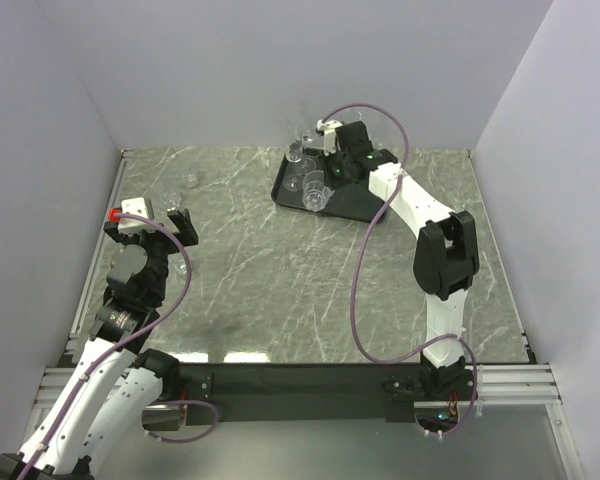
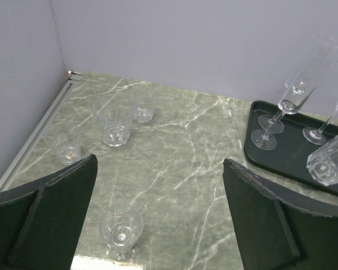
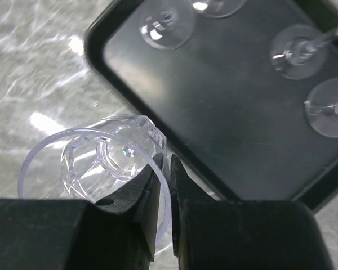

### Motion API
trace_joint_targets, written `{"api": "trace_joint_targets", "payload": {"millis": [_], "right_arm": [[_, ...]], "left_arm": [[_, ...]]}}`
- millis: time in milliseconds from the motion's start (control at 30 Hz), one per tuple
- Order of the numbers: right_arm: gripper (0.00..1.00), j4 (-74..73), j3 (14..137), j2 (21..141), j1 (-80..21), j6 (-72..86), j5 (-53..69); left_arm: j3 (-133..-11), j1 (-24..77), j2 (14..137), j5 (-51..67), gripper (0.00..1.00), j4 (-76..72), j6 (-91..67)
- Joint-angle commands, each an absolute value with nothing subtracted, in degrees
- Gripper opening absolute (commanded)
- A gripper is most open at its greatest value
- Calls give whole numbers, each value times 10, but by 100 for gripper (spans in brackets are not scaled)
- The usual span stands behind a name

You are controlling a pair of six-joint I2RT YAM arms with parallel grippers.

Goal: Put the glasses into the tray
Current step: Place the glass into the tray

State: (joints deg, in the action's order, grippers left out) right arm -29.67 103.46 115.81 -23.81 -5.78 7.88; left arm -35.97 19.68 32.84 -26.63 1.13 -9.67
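Observation:
The black tray (image 1: 357, 207) lies at the back right with stemmed flutes (image 2: 296, 93) standing in it; their round feet (image 3: 296, 53) show in the right wrist view. My right gripper (image 3: 169, 169) is shut on the rim of a clear faceted tumbler (image 3: 107, 163), one finger inside and one outside. It holds the tumbler above the tray's (image 3: 214, 112) near-left edge. My left gripper (image 2: 160, 197) hangs open over the table at the left. A small stemmed glass (image 2: 121, 228) stands on the table well below its open fingers (image 2: 62, 208). Three tumblers (image 2: 114, 121) stand farther back.
White walls close in the table at the back and both sides, with a metal rail (image 2: 39, 132) along the left edge. A purple cable (image 1: 360, 280) loops from the right arm over the marble table top (image 1: 280, 280).

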Motion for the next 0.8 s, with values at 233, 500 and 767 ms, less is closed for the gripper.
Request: {"api": "trace_joint_targets", "payload": {"millis": [233, 500, 767], "right_arm": [[0, -236, 1094, 1206, -217, -39, 2], [2, -236, 1156, 1275, -217, -47, -15], [13, -233, 1182, 1308, -216, -55, -26]], "left_arm": [[-359, 195, 333, -263, 99, -11, -86], [-358, 195, 337, -263, 99, -11, -84], [-357, 194, 338, -260, 99, -13, -84]]}}
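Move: Just past the right hand, the tray's middle lies about 10 cm ahead, neither left nor right, some 15 cm below. The stemmed glass in the tray's left front stands about 10 cm ahead and 10 cm to the left; of the tall flutes behind, the left one is 17 cm ahead and 7 left, the middle one 15 ahead and 5 right. From the left hand the tray's middle is roughly 31 cm ahead, 40 right, 29 below. Carrying the tilted tumbler in over the tray's front edge, the right hand first goes level forward and a little right, then keeps reaching forward while sinking, about 7 cm forward and 6 cm down in all. The wrist swings some 10 degrees clockwise; the fingers keep their pinch on the tumbler's wall at the rim. ##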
